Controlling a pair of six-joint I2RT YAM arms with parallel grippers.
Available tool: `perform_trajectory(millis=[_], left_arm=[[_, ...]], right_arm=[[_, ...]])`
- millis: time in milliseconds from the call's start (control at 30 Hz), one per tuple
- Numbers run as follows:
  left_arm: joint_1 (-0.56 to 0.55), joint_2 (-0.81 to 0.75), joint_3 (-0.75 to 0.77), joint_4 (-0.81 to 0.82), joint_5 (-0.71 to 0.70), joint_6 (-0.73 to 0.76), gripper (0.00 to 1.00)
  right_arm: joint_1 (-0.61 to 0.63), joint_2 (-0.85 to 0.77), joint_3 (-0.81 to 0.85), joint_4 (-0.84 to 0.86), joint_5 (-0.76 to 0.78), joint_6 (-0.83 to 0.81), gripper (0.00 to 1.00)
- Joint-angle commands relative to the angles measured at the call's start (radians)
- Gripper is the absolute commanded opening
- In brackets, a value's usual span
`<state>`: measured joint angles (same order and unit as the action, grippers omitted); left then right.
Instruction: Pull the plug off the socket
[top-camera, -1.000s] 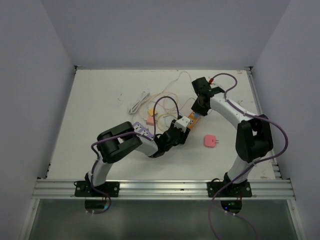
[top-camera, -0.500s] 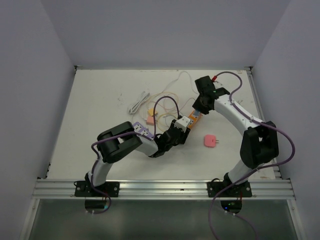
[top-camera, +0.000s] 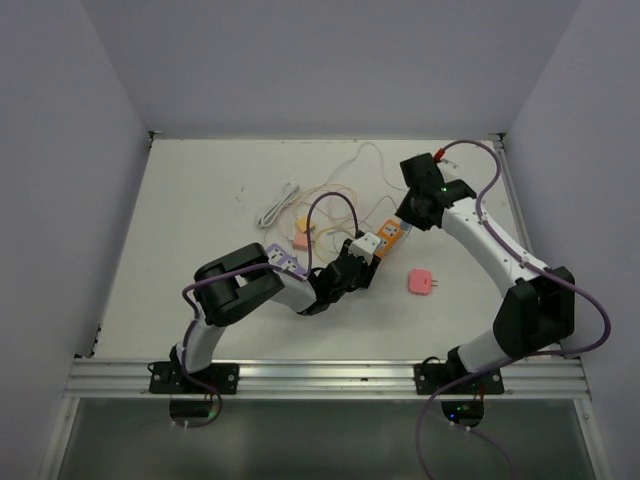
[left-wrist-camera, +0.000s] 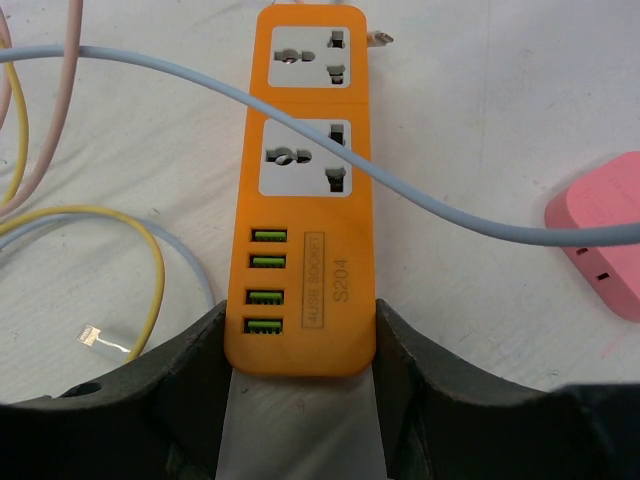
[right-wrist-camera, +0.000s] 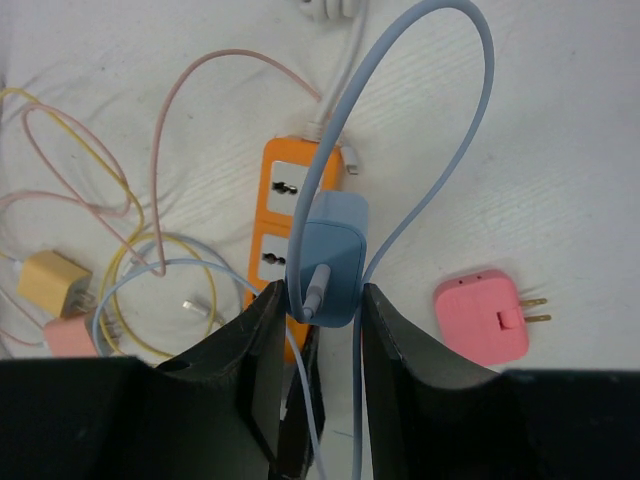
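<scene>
The orange socket strip (left-wrist-camera: 305, 190) lies flat on the table, and my left gripper (left-wrist-camera: 300, 320) is shut on its USB end. Both of its sockets show empty in the left wrist view. The pale blue plug (right-wrist-camera: 330, 255) sits between the fingers of my right gripper (right-wrist-camera: 320, 297), which is shut on it, and hangs above the strip (right-wrist-camera: 285, 185), apart from it. Its blue cable (right-wrist-camera: 440, 120) loops up and away, and also crosses over the strip (left-wrist-camera: 430, 210). From above, the right gripper (top-camera: 412, 214) is just right of the strip (top-camera: 389, 234), and the left gripper (top-camera: 360, 258) is at its near end.
A pink adapter (top-camera: 420, 282) lies right of the strip, close to both arms. Yellow, pink and blue cables (right-wrist-camera: 120, 200) tangle on the left, with a yellow charger (right-wrist-camera: 55, 275) and a pink one (right-wrist-camera: 65, 338). A white cable (top-camera: 278, 206) lies further left.
My right arm has swung to the right and away from the strip with the plug in its grip, uncovering the orange strip. The left arm has not moved.
</scene>
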<state>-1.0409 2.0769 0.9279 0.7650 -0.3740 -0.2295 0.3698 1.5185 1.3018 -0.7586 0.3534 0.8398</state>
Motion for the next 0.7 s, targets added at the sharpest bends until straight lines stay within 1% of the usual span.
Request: perform_trajectory(millis=[0,267,433,667], left_arm=[[0.015,0.015,-0.024,-0.162,-0.035,-0.034,0.00],[0.015,-0.011,-0.032,-0.165,-0.046,-0.025,0.00],[0.013,-0.020,-0.040,-0.179,-0.045,-0.028,0.00],[0.013,-0.029,-0.049,-0.199,-0.068,-0.073,0.00]], right_arm=[[-0.005,-0.058,-0.033,-0.082,0.082,-0.042,0.00],[-0.006,-0.090,-0.157,-0.140,0.137,-0.099,0.00],[-0.034,-0.095,-0.219,-0.133,0.163,-0.123,0.00],[-0.068,-0.018,-0.240,-0.124,0.190,-0.136,0.00]])
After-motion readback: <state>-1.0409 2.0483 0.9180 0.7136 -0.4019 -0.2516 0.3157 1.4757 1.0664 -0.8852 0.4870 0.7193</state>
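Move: The right hand already has the blue plug clear of the socket and is bringing it to bare table roughly 8 cm back, 8 cm right and 15 cm below. The pink plug lies some 11 cm back, 5 cm right and 15 cm below it; the orange socket's middle is level, about 3 cm left and 14 cm down. From the left hand, that bare spot is about 3 cm back and 15 cm right, at nearly its own height. The right hand, still pinching the blue plug, sweeps it back, to the right and down, about 7 to 8 cm each way, off past the right side of the orange socket towards the table beside the pink plug, slowing at the end. As it goes the wrist tips some 25 degrees so the fingers point more steeply down and lean rightwards, while the left hand keeps its grip on the socket's near end almost without shifting. ##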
